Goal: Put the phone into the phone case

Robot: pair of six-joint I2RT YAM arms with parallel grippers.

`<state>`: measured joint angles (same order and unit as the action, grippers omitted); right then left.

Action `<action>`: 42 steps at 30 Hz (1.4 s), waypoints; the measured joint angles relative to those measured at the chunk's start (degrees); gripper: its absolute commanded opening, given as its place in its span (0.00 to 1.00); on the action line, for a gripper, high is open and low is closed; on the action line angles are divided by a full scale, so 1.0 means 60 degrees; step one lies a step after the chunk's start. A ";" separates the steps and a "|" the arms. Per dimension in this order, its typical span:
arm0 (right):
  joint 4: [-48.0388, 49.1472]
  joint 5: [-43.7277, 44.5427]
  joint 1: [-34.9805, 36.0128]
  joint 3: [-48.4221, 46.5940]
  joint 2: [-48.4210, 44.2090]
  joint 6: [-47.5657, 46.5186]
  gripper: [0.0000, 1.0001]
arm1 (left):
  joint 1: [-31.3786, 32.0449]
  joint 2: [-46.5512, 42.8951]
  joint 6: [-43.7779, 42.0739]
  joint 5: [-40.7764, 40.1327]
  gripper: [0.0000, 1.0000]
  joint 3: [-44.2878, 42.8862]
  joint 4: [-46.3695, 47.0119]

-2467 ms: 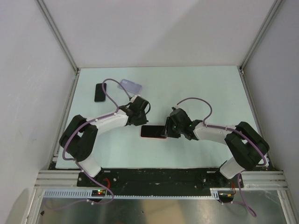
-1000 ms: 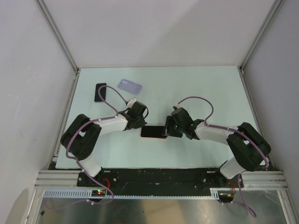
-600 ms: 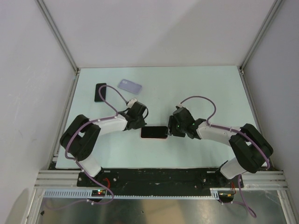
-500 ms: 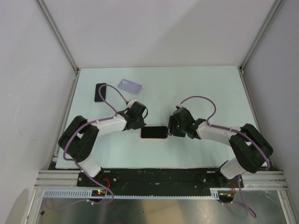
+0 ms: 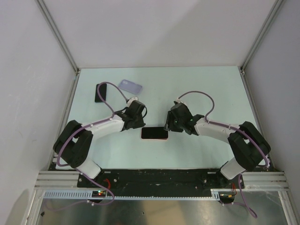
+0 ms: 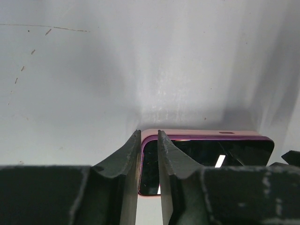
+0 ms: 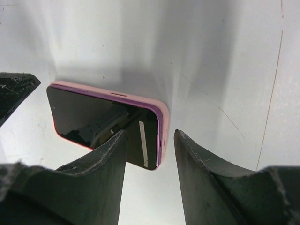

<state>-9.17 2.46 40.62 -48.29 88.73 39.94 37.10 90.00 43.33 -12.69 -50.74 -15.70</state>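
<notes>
The phone [image 5: 154,133] lies flat, screen up, its purple edge sitting inside a pink phone case [image 7: 162,123] near the table's front middle. My left gripper [image 5: 139,123] hovers just over the phone's left end. In the left wrist view its fingers [image 6: 149,132] stand a narrow gap apart, open, with nothing between them and the phone [image 6: 211,152] below. My right gripper [image 5: 169,125] hangs open above the phone's right end. The right wrist view shows the gripper [image 7: 150,133] straddling that end of the phone [image 7: 98,119] without touching it.
A second black phone [image 5: 100,92] lies at the far left of the table. A clear purple case [image 5: 130,86] sits beside it. Frame rails and white walls close in the table's sides and back.
The left gripper has opened a little from shut. Both grippers have drawn slightly away from the phone's ends. The phone stays flat where it was.
</notes>
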 measured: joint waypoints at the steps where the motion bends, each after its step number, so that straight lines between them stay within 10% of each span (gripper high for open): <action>1: 0.0004 0.0022 0.0000 -0.0076 0.0084 -0.0022 0.49 | 0.0000 0.0000 -0.0015 0.0004 0.23 0.0015 0.0000; 42: -0.0055 0.0637 0.0641 -0.0561 0.1096 -0.0160 0.45 | 0.0335 0.0251 -0.0007 -0.0160 0.05 0.0605 0.0849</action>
<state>-9.50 6.28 44.47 -51.66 95.31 38.98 39.11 91.50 43.29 -13.65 -47.11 -10.61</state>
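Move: The phone, lying in its pink case, has its middle about 7 cm to the right of the left hand, 4 cm nearer the base and 3 cm lower; the far left corner is almost under those fingers. From the right hand the same middle is some 7 cm to the left, 2 cm back and 4 cm down. The purple case lies about 28 cm ahead of the left hand and 6 cm to its left, the black phone 24 cm ahead and 25 cm left. Downward with both hands, about 2 cm each: the left eases slightly back and right while its fingers go from a quarter open to nearly shut, their tips coming onto the far left corner of phone and case. The right, still half open, sinks beside the right end, then shifts some 1.5 cm left until its outer finger meets the case's right edge near the far corner. ##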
